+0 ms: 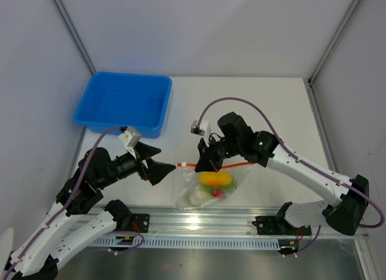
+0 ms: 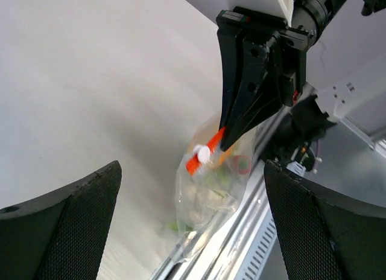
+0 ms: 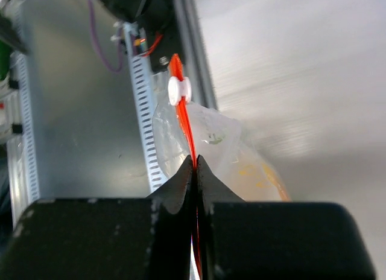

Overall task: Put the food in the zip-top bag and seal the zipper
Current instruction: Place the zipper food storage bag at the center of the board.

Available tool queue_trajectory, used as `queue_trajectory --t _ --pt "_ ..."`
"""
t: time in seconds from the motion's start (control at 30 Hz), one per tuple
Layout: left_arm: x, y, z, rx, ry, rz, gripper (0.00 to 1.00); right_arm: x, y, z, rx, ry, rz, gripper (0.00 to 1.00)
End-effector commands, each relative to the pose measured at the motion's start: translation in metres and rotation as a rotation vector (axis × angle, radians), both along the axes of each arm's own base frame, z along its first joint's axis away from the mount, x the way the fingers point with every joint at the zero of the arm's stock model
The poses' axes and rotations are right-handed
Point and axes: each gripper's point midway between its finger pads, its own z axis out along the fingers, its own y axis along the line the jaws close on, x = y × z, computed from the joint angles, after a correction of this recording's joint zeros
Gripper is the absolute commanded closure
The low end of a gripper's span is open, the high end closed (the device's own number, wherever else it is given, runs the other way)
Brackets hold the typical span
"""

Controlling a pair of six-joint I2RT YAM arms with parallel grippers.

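The clear zip-top bag (image 1: 208, 189) hangs near the table's front edge with the food inside: a yellow-orange piece (image 1: 213, 178), white cauliflower (image 1: 196, 196), and green and red bits. My right gripper (image 1: 209, 166) is shut on the red-orange zipper (image 3: 184, 126) and holds the bag up by it. A white slider (image 3: 178, 90) sits near the strip's far end. My left gripper (image 1: 170, 169) is open, its fingers (image 2: 72, 225) wide apart just left of the slider (image 2: 201, 152), not touching the bag (image 2: 208, 198).
An empty blue bin (image 1: 125, 103) stands at the back left. The aluminium rail (image 1: 241, 219) runs along the table's front edge, just under the hanging bag.
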Motion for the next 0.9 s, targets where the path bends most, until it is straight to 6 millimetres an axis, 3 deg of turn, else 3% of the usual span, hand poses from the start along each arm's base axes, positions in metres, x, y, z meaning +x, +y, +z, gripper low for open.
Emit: queue_trajectory --t 0.0,0.13,0.27,0.47,0.5,0.6,0.63,0.7,0.73,0.87 --pt "0.020 0.021 0.010 -0.029 -0.015 0.183 0.01 0.041 -0.003 0.012 0.027 -0.059 -0.167 1.00" --pt "0.015 0.023 0.006 -0.047 -0.023 0.176 0.00 0.083 -0.012 0.017 0.036 -0.079 -0.305 1.00" --pt "0.008 0.022 0.001 -0.082 -0.033 0.152 0.00 0.147 -0.034 0.013 0.043 -0.052 -0.487 1.00" --pt "0.001 0.018 -0.010 -0.084 -0.003 0.114 0.01 0.236 -0.059 -0.019 0.050 0.006 -0.711 1.00" --pt "-0.001 0.016 -0.012 -0.084 0.009 0.098 0.00 0.257 -0.073 -0.036 0.032 0.037 -0.767 1.00" --pt "-0.009 0.011 -0.016 -0.115 0.040 0.060 0.00 0.297 -0.096 -0.041 0.080 0.055 -0.851 1.00" --pt "-0.011 0.010 -0.016 -0.126 0.045 0.047 0.00 0.308 -0.100 -0.056 0.070 0.087 -0.874 1.00" --pt "-0.017 0.006 -0.019 -0.155 0.066 0.018 0.01 0.329 -0.111 -0.058 0.075 0.082 -0.926 1.00" --pt "-0.018 0.005 -0.020 -0.167 0.081 0.016 0.00 0.341 -0.121 -0.072 0.062 0.106 -0.962 1.00" --pt "-0.022 0.003 -0.030 -0.182 0.107 -0.001 0.01 0.369 -0.150 -0.088 0.080 0.148 -1.085 1.00"
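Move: The centre of the board, where the bag is to go, lies about 28 cm ahead of the right hand, roughly straight ahead, and some 22 cm below it. The hand already pinches the zipper edge; the white slider sits about 9 cm to its left at the same height, and the food hangs some 12 cm straight below. The blue bin is about 44 cm ahead and 44 cm left. From the left hand, the board's centre is about 28 cm ahead and 15 cm right. Keeping its shut fingers on the orange zipper edge, the right hand swings the bag quickly forward over the board, some 33 cm out and drifting about 14 cm to its right, turning roughly 55 degrees clockwise; it starts almost level, then sinks about 12 cm from midway on. The empty left hand, already clear of the bag, stays wide open and, after a small shift left, settles about 4 cm lower. ##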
